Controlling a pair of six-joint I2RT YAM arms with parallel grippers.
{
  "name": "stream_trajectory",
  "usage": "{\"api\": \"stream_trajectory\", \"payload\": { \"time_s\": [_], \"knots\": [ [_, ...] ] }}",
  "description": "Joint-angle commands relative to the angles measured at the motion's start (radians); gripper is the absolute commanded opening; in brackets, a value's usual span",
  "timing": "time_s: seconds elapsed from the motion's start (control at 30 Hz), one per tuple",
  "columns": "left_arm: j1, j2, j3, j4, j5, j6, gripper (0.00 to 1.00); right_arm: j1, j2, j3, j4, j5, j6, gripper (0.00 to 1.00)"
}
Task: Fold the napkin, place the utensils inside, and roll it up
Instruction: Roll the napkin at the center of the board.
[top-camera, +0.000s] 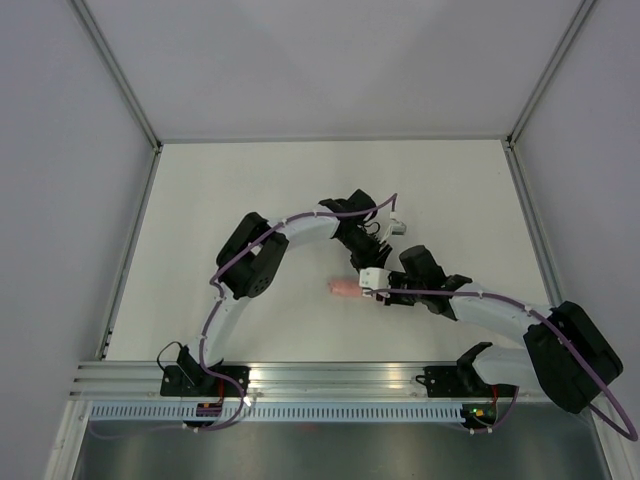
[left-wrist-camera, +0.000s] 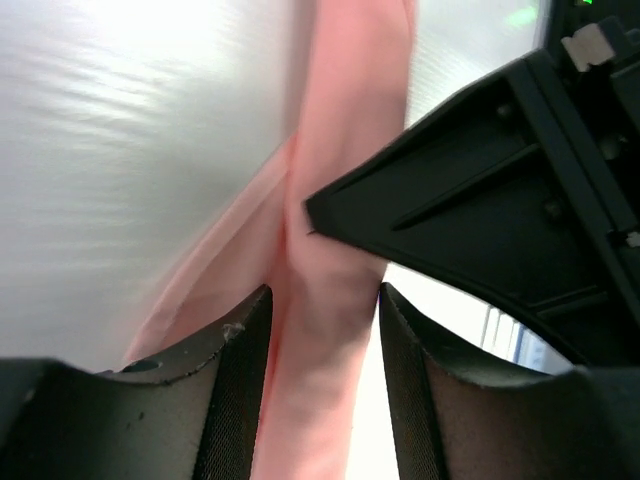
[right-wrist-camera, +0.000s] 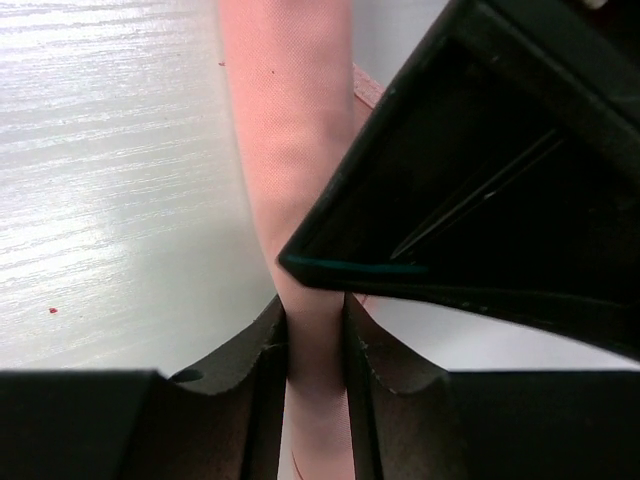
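Observation:
The napkin (top-camera: 345, 288) lies on the white table as a slim pale pink roll, its right end under both grippers. In the left wrist view the napkin (left-wrist-camera: 325, 280) runs between the jaws of my left gripper (left-wrist-camera: 322, 330). They are open, with a bright gap beside the right finger (left-wrist-camera: 405, 400). My right gripper (right-wrist-camera: 315, 330) is shut on the napkin (right-wrist-camera: 290, 130), both pads pressing its sides. From above, the left gripper (top-camera: 366, 272) and right gripper (top-camera: 382, 294) almost touch. The utensils are hidden.
Each wrist view is partly blocked by the other gripper's black body (left-wrist-camera: 500, 200) (right-wrist-camera: 500, 180). The white table (top-camera: 250, 200) is walled at the left, back and right. An aluminium rail (top-camera: 330, 375) carrying the arm bases runs along its near edge.

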Motion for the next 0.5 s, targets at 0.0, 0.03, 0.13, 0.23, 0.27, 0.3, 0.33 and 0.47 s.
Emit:
{"api": "stream_trajectory", "payload": {
  "time_s": [0.0, 0.03, 0.13, 0.23, 0.27, 0.3, 0.33, 0.47],
  "knots": [
    [0.04, -0.096, -0.049, 0.138, -0.111, -0.071, 0.53, 0.002, 0.029, 0.044, -0.109, -0.002, -0.009, 0.31],
    [0.053, -0.125, -0.06, 0.161, -0.126, -0.093, 0.54, 0.002, 0.034, 0.061, -0.137, -0.01, -0.008, 0.31],
    [0.071, -0.166, -0.103, 0.235, -0.15, -0.13, 0.54, 0.0, 0.054, 0.091, -0.188, -0.037, -0.006, 0.31],
    [0.077, -0.226, -0.152, 0.306, -0.23, -0.166, 0.54, -0.003, 0.081, 0.137, -0.249, -0.074, -0.006, 0.31],
    [0.076, -0.262, -0.189, 0.333, -0.261, -0.174, 0.54, -0.007, 0.098, 0.151, -0.267, -0.1, -0.009, 0.31],
    [0.082, -0.28, -0.207, 0.355, -0.282, -0.189, 0.54, -0.015, 0.107, 0.165, -0.284, -0.113, -0.012, 0.31],
    [0.083, -0.303, -0.227, 0.406, -0.345, -0.203, 0.54, -0.018, 0.118, 0.197, -0.325, -0.128, -0.017, 0.31],
    [0.106, -0.411, -0.348, 0.545, -0.498, -0.274, 0.54, -0.056, 0.19, 0.292, -0.439, -0.191, -0.049, 0.31]
  ]
}}
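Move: The napkin roll lies between the left hand's open fingers, its middle about 2 cm to that hand's right and 1 cm back, 1 cm below; its left end is roughly 10 cm to the left and 1 cm back. From the right hand, which already pinches the roll, its middle is about 2 cm to the left, level forward. A loose napkin corner sticks out some 4 cm ahead and 4 cm left of the right hand. The left hand, fingers already open, comes free of the napkin roll and draws away forward about 8 cm, rising nearly 5 cm and drifting left, turning some 20 degrees counter-clockwise as its fingers tip more steeply down. Meanwhile the right hand keeps its pinch and eases about 1 cm back towards the bases, its fingers tilting roughly 15 degrees nearer to straight down. ##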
